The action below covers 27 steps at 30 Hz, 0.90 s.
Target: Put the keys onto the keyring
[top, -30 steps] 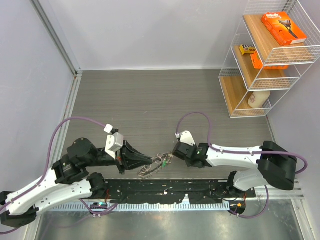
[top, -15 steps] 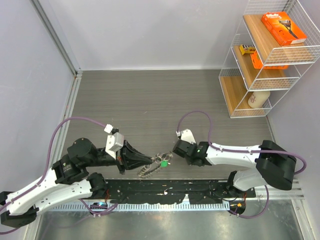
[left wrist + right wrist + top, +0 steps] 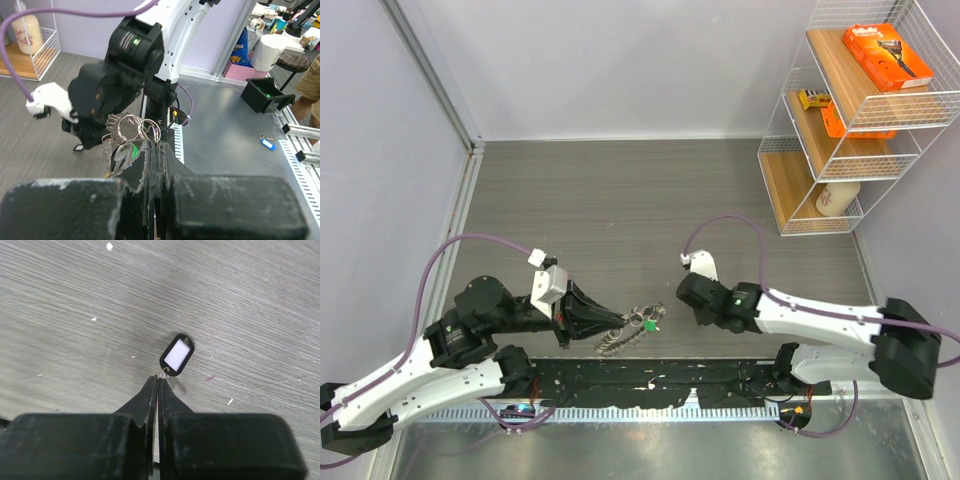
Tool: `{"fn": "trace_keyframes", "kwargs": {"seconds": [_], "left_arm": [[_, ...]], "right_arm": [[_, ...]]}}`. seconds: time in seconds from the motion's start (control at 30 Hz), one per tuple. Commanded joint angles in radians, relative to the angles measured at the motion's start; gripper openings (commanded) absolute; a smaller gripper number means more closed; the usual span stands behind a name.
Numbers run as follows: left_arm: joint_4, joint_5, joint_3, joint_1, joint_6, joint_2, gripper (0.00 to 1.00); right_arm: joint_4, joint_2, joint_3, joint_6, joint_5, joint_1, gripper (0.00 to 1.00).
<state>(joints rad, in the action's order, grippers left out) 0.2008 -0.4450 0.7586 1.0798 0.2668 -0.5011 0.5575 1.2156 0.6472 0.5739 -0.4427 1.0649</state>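
My left gripper [image 3: 620, 320] is shut on the keyring [image 3: 638, 318], a set of thin silver rings [image 3: 131, 126] with a green tag [image 3: 647, 324] and many small wire rings strung together with them. In the left wrist view the rings stand just past my fingertips [image 3: 150, 145]. My right gripper [image 3: 157, 378] is shut, pinching the thin wire loop of a black tag with a white window [image 3: 177, 355] just above the grey wood tabletop [image 3: 75, 305]. From above, the right gripper [image 3: 680, 298] sits a short way right of the keyring, apart from it.
A white wire shelf [image 3: 850, 120] stands at the back right with an orange box [image 3: 887, 55] and a pale bottle [image 3: 832, 198]. A black cable track [image 3: 650, 380] runs along the near edge. Walls close the left and back sides.
My right gripper has shut and moved only a little. The left gripper and the keyring have not moved.
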Motion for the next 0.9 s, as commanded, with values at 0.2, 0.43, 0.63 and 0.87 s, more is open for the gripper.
{"fn": "trace_keyframes", "kwargs": {"seconds": [0.2, 0.43, 0.63, 0.87], "left_arm": [[-0.04, -0.009, 0.047, 0.002, -0.015, 0.018, 0.0], [-0.037, -0.029, 0.051, 0.002, -0.012, 0.018, 0.0], [-0.037, -0.052, 0.059, 0.002, -0.008, 0.016, 0.0], [-0.021, -0.073, 0.076, 0.002, -0.021, 0.016, 0.0]], "right_arm": [[0.056, -0.378, 0.06, -0.092, 0.211, 0.004, 0.06], [0.088, -0.565, 0.12, -0.209, 0.477, 0.004, 0.06], [0.119, -0.622, 0.216, -0.292, 0.636, 0.004, 0.06], [0.136, -0.587, 0.311, -0.359, 0.791, 0.006, 0.06]]}}
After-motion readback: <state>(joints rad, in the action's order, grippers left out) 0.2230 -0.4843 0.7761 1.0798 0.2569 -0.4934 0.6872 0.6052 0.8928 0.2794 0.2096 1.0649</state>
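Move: The keyring that the key is going to lies from the right gripper about 14 cm to the left, 13 cm back and 27 cm higher. Its green tag hangs on the near side, roughly 12 cm left, 13 cm back and 25 cm up. The key's black tag hangs some 3 cm under the right fingertips, about 1 cm forward and in line sideways. The left gripper has the keyring at its tips, its middle about 3 cm right, 1 cm back and 2 cm lower. Lift the right gripper some 21 cm with the key still pinched, first almost straight up, then also drawing it back about 10 cm and a little left towards the keyring. On the way swing the wrist over by some 55 degrees, so the fingers turn from steeply down to pointing mostly left. Keep the left gripper shut on the keyring, nearly still. ##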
